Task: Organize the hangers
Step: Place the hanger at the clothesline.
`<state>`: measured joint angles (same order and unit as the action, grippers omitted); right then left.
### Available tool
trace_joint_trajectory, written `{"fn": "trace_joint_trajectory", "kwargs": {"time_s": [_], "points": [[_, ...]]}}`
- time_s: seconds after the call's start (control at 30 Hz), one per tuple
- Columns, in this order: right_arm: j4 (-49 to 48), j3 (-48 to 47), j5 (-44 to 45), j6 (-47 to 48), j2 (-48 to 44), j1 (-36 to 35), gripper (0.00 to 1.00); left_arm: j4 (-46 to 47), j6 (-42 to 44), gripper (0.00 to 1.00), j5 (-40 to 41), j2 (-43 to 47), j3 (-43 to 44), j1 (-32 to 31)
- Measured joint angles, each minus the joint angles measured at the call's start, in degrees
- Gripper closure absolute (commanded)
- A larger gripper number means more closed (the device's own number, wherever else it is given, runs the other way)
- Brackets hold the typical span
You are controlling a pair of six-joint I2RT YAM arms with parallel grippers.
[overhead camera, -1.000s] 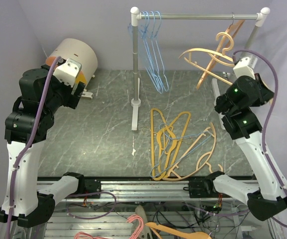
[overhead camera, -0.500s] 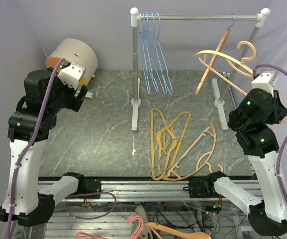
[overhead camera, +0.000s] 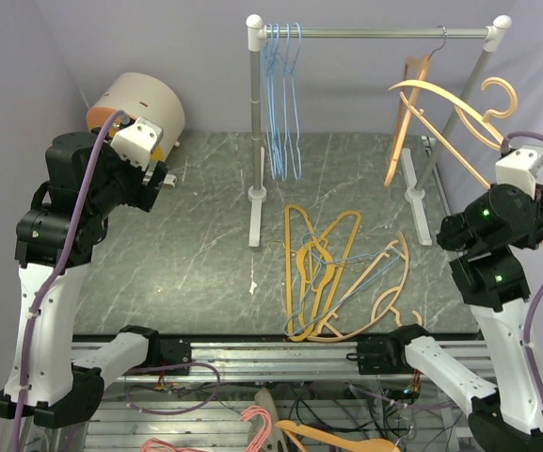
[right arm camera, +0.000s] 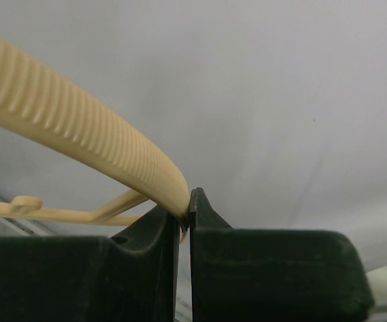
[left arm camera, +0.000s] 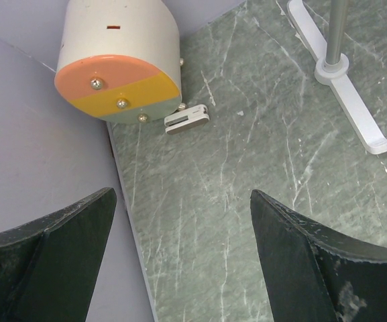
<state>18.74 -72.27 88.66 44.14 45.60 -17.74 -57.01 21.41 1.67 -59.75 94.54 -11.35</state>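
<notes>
My right gripper [right arm camera: 185,208] is shut on the end of a ribbed tan hanger [right arm camera: 79,127]. It holds that tan hanger [overhead camera: 450,108] in the air at the far right, just in front of the rack's rail [overhead camera: 365,31], hook up. Light-blue wire hangers [overhead camera: 280,104] hang at the rail's left end. An orange hanger [overhead camera: 405,104] hangs near the right end. A tangled pile of orange, tan and blue hangers [overhead camera: 337,273] lies on the table. My left gripper [left arm camera: 183,194] is open and empty, high over the table's far left corner.
A beige cylinder [left arm camera: 119,60] with an orange and yellow end lies in the far left corner, a small white clip [left arm camera: 186,119] beside it. The rack's white feet [overhead camera: 257,217] stand on the marble table [overhead camera: 186,254]. Walls close the left and back. Pink hangers [overhead camera: 252,428] lie below the table.
My right arm has swung right and toward the front with the tan hanger, lifting it away from the orange one, which now hangs straighter. The blue hangers swayed left. The left arm barely shifted.
</notes>
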Motion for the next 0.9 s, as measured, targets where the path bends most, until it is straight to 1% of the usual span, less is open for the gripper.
{"fn": "trace_joint_trajectory", "kwargs": {"time_s": [0.03,0.13,0.27,0.47,0.73,0.9], "points": [[-3.0,0.3,0.3,2.0,0.6,-0.1,1.00,0.0,0.0,0.08,0.0,0.0,0.0,0.0],[-7.6,-0.5,0.9,5.6,3.8,-1.5,1.00,0.0,-0.1,0.08,0.0,-0.3,0.0,0.0],[-11.2,-4.6,0.9,9.0,11.0,-4.6,1.00,0.0,-0.1,0.08,0.0,-1.1,0.0,0.0],[-19.9,-10.9,0.9,15.6,22.4,-6.4,1.00,0.0,-0.2,0.09,0.0,-2.3,0.0,0.0],[-25.4,-22.7,0.9,18.3,35.6,-6.4,1.00,0.1,-0.5,0.08,-0.5,-3.9,0.0,0.0],[-26.1,-25.5,0.9,18.1,41.6,-6.4,1.00,0.2,-0.4,0.09,-0.5,-5.0,0.0,0.0]]}}
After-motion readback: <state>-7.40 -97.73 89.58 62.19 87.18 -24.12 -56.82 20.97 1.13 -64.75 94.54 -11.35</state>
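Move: My right hand holds the end of the light hanger. The clothesline stretch I aim for lies about 37 cm ahead of that hand, 17 cm to its left and 8 cm above. The hanging wooden hanger's body is some 33 cm ahead, 14 cm left and 7 cm lower than this hand; the blue hangers hang about 36 cm ahead, 41 cm left and 8 cm below. From my left hand, the clothesline stretch is around 23 cm ahead, 50 cm right and 12 cm up. Keeping the light hanger's end pinched, I sweep my right hand some 20 cm forward and about 10 cm left towards the clothesline, bringing the hook up to the bar on the left side of the hanging wooden hanger. The hand rises slightly, then starts to sink again, and the wrist barely turns. Meanwhile my open, empty left hand eases a few centimetres forward and down. ##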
